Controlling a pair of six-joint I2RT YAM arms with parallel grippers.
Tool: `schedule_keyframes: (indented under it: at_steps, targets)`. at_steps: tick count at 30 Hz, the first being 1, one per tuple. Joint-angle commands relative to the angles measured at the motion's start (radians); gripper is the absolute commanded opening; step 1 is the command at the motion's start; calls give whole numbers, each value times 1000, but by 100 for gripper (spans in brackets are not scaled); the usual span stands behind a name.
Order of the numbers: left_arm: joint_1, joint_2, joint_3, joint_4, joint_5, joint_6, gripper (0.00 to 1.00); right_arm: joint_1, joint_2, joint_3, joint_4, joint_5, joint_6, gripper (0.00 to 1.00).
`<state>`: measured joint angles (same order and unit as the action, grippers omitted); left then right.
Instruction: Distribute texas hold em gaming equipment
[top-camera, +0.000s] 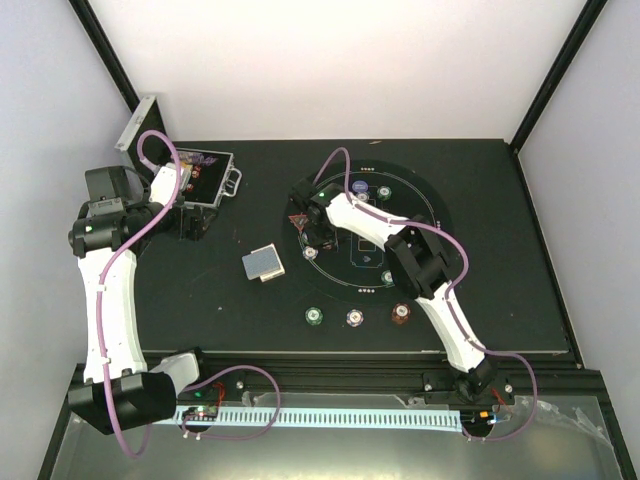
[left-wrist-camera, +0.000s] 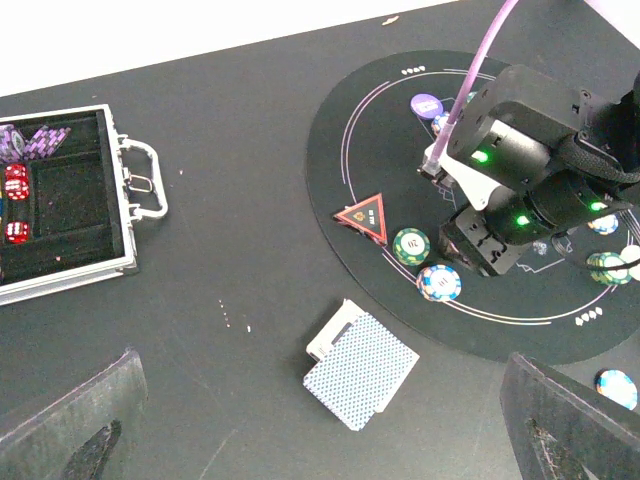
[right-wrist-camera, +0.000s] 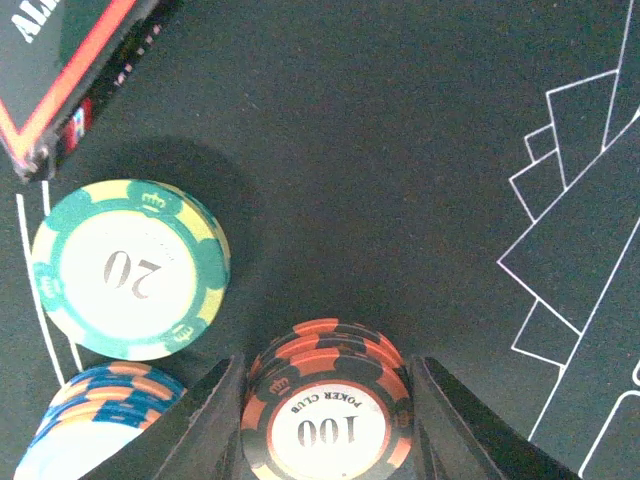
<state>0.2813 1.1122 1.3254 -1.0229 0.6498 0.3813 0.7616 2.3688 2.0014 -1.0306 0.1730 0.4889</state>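
A card deck with a grey-blue back (top-camera: 263, 263) lies on the table left of the round black mat (top-camera: 420, 300); it also shows in the left wrist view (left-wrist-camera: 360, 370). My right gripper (right-wrist-camera: 325, 372) is low over the mat's left side (top-camera: 312, 240), shut on a short stack of brown-red "100" chips (right-wrist-camera: 325, 410). A green "20" chip (right-wrist-camera: 130, 270) and a blue chip stack (right-wrist-camera: 95, 425) lie just left of it. My left gripper (left-wrist-camera: 320, 440) is open and empty, high above the table near the case (top-camera: 192, 222).
The open silver case (left-wrist-camera: 60, 200) with purple chips and red dice stands at the far left. A black-red triangular marker (left-wrist-camera: 362, 215) lies on the mat's left edge. Green (top-camera: 314, 316), white (top-camera: 355, 317) and brown-red (top-camera: 401, 313) chips sit along the mat's near edge, others at the far side (top-camera: 360, 186).
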Motion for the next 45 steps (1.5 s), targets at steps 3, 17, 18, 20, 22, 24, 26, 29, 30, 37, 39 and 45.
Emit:
schedule_keyframes:
  at_steps: [3, 17, 18, 20, 22, 24, 26, 29, 30, 37, 39, 45]
  targets:
    - [6, -6, 18, 3, -4, 4, 99, -4, 22, 42, -3, -14, -18, 19]
    - [6, -11, 17, 1, 4, -1, 99, -14, -49, 111, -64, -3, -47, 60]
    - [7, -12, 17, 1, 6, 0, 99, -16, -67, 117, -74, 8, -50, 60]
    - [6, -14, 18, 0, 9, 1, 99, -15, -108, 104, -91, 26, -52, 60]
    - [6, -14, 19, 0, 10, 1, 99, -15, -175, 44, -88, 36, -51, 60]
    - [6, -14, 18, 0, 12, 1, 99, -14, -271, -78, -58, 44, -43, 62]
    - [6, -15, 14, 3, 12, 2, 99, -13, -391, -232, -17, 52, -27, 66]
    - [6, -12, 6, 12, 15, 1, 99, -12, -564, -468, 19, 68, 12, 72]
    - [6, -11, 7, 13, 18, 0, 99, -10, -622, -537, 24, 73, 30, 75]
    - [6, -9, 3, 24, 41, -5, 99, 1, -943, -977, 36, 64, 161, 85]
    - [6, -7, 0, 26, 44, -7, 99, 1, -1010, -1043, 41, 46, 185, 86]
    - [6, -2, 1, 25, 61, -9, 99, 1, -1043, -1158, 99, -9, 209, 84]
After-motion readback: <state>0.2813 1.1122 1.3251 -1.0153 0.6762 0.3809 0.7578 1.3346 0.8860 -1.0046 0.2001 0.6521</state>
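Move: Right under the right hand, at most 1 cm down, is the spot on the mat for the red chips it holds. From this hand the green stack stands about 5 cm left and 2 cm ahead, the blue stack 5 cm left and 3 cm back, the triangle card guard 7 cm left and 6 cm ahead; the spare red stack waits some 20 cm back and 19 cm right. From the left hand the spot lies roughly 8 cm ahead, 26 cm right and 28 cm below. Holding nearly still over the spot at first, the right hand opens its fingers and lets go of the red chips beside the green and blue stacks. It then rises about 11 cm, swings back and right by some 19 cm each way, and sinks about 6 cm towards the spare red stack, fingers opening wide and wrist turning roughly 10 degrees clockwise. ##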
